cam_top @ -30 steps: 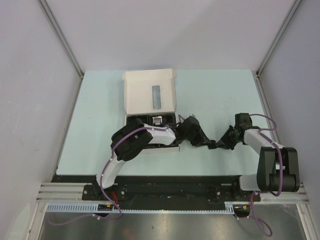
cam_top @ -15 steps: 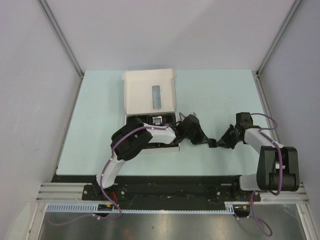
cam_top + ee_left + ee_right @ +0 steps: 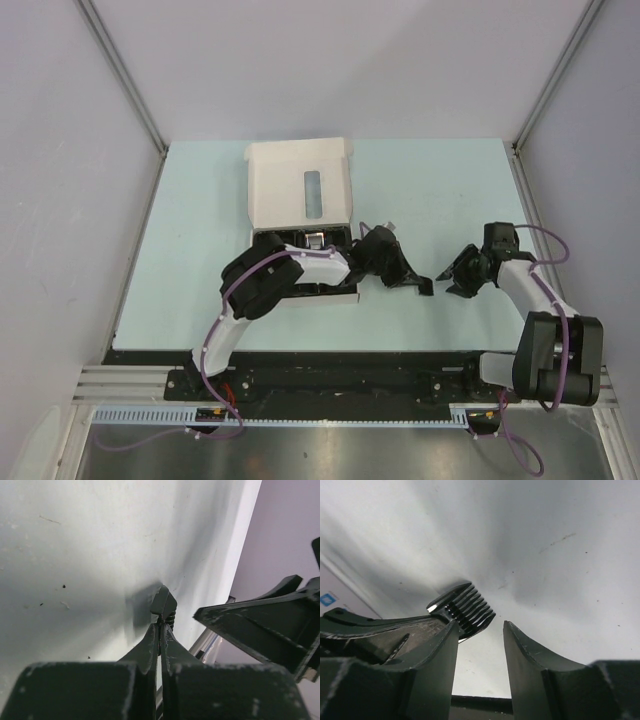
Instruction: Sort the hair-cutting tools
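Note:
A small black comb guard (image 3: 426, 287) is pinched at the tip of my left gripper (image 3: 417, 282), low over the table right of the white box. In the left wrist view the gripper (image 3: 161, 626) is shut on the guard's edge (image 3: 163, 603). My right gripper (image 3: 453, 274) stands open just right of the guard, apart from it. In the right wrist view the guard's teeth (image 3: 466, 609) show beyond the open gripper (image 3: 481, 631), nothing between its fingers. A silver-and-black clipper (image 3: 315, 240) lies in the box's black tray.
The white box (image 3: 300, 185) stands open at the middle back, lid raised, its black tray (image 3: 285, 240) partly hidden by my left arm. The table's right edge (image 3: 525, 215) and the purple wall lie beyond my right arm.
My left gripper has shut on the comb guard. My right gripper has opened, let the guard go and drawn back to the right.

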You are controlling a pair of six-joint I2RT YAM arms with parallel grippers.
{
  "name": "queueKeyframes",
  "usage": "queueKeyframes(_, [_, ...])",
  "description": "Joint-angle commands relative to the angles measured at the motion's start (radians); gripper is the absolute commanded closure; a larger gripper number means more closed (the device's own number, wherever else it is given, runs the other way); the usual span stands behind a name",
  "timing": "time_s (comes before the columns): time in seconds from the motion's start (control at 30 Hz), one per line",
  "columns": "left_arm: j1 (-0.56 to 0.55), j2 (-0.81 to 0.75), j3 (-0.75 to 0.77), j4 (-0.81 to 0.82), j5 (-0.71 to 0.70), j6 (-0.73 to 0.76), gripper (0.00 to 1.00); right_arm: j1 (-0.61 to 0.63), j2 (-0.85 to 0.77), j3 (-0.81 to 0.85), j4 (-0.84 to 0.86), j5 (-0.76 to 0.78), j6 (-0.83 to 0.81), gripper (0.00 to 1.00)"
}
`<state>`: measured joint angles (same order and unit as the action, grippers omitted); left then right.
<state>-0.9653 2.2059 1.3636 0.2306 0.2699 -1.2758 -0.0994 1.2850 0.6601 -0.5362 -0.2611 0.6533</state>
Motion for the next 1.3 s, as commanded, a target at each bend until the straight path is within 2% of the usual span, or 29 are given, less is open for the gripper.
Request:
queueKeyframes(0.0, [0.020, -0.083, 0.020, 0.016, 0.052, 0.049, 1.00, -0.042, -0.091, 0.065, -0.061, 0.011, -0.006, 0.54])
queueKeyframes(0.2, [0.063, -0.178, -0.021, 0.015, 0.092, 0.089, 1.00, -0.108, -0.141, 0.085, -0.067, -0.055, 0.005, 0.56])
queueKeyframes(0.4, [0.154, -0.331, -0.132, 0.015, 0.167, 0.122, 1.00, -0.103, -0.154, 0.091, -0.030, -0.098, 0.008, 0.54])
queueKeyframes(0.5, [0.206, -0.438, -0.227, 0.015, 0.207, 0.116, 1.00, -0.071, -0.144, 0.092, 0.019, -0.122, 0.012, 0.53])
queueKeyframes(0.63, [0.272, -0.592, -0.391, -0.007, 0.248, 0.144, 1.00, 0.039, -0.090, 0.092, 0.090, -0.141, 0.040, 0.53])
queueKeyframes(0.73, [0.336, -0.668, -0.457, -0.063, 0.301, 0.237, 1.00, 0.136, -0.064, 0.092, 0.134, -0.113, 0.068, 0.53])
queueKeyframes(0.77, [0.365, -0.687, -0.463, -0.127, 0.305, 0.271, 0.99, 0.154, -0.058, 0.092, 0.146, -0.098, 0.075, 0.53])
queueKeyframes(0.8, [0.376, -0.699, -0.465, -0.160, 0.311, 0.336, 1.00, 0.170, -0.041, 0.092, 0.157, -0.095, 0.091, 0.53])
queueKeyframes(0.9, [0.415, -0.741, -0.504, -0.177, 0.341, 0.372, 1.00, 0.207, -0.003, 0.092, 0.194, -0.102, 0.114, 0.53])
queueKeyframes(1.07, [0.485, -0.747, -0.578, -0.195, 0.380, 0.371, 1.00, 0.224, 0.019, 0.093, 0.211, -0.095, 0.135, 0.53])
queueKeyframes(1.27, [0.493, -0.759, -0.633, -0.223, 0.396, 0.377, 1.00, 0.231, 0.031, 0.092, 0.203, -0.083, 0.138, 0.53])
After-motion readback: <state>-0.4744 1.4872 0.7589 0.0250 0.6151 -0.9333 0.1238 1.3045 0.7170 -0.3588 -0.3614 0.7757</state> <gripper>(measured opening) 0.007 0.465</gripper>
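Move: The left hand already holds the comb guard. The open box's tray it is carrying it to has its middle some 28 cm to the left, 5 cm ahead and about 2 cm lower. The clipper lying in the tray is about 25 cm left and 5 cm ahead, and the lid's middle some 29 cm left and 24 cm ahead. From the empty right hand, the box lies about 36 cm left and 6 cm ahead, and the guard is 4 cm left, roughly level fore and aft. Still pinching the comb guard in its shut fingertips, the left hand lifts it some 13 cm, sweeps about 24 cm left over the box's right edge, then sinks around 6 cm towards the tray. The right hand, fingers staying half open, rises about 5 cm and edges right, then follows left, ending about 8 cm left of its start. ##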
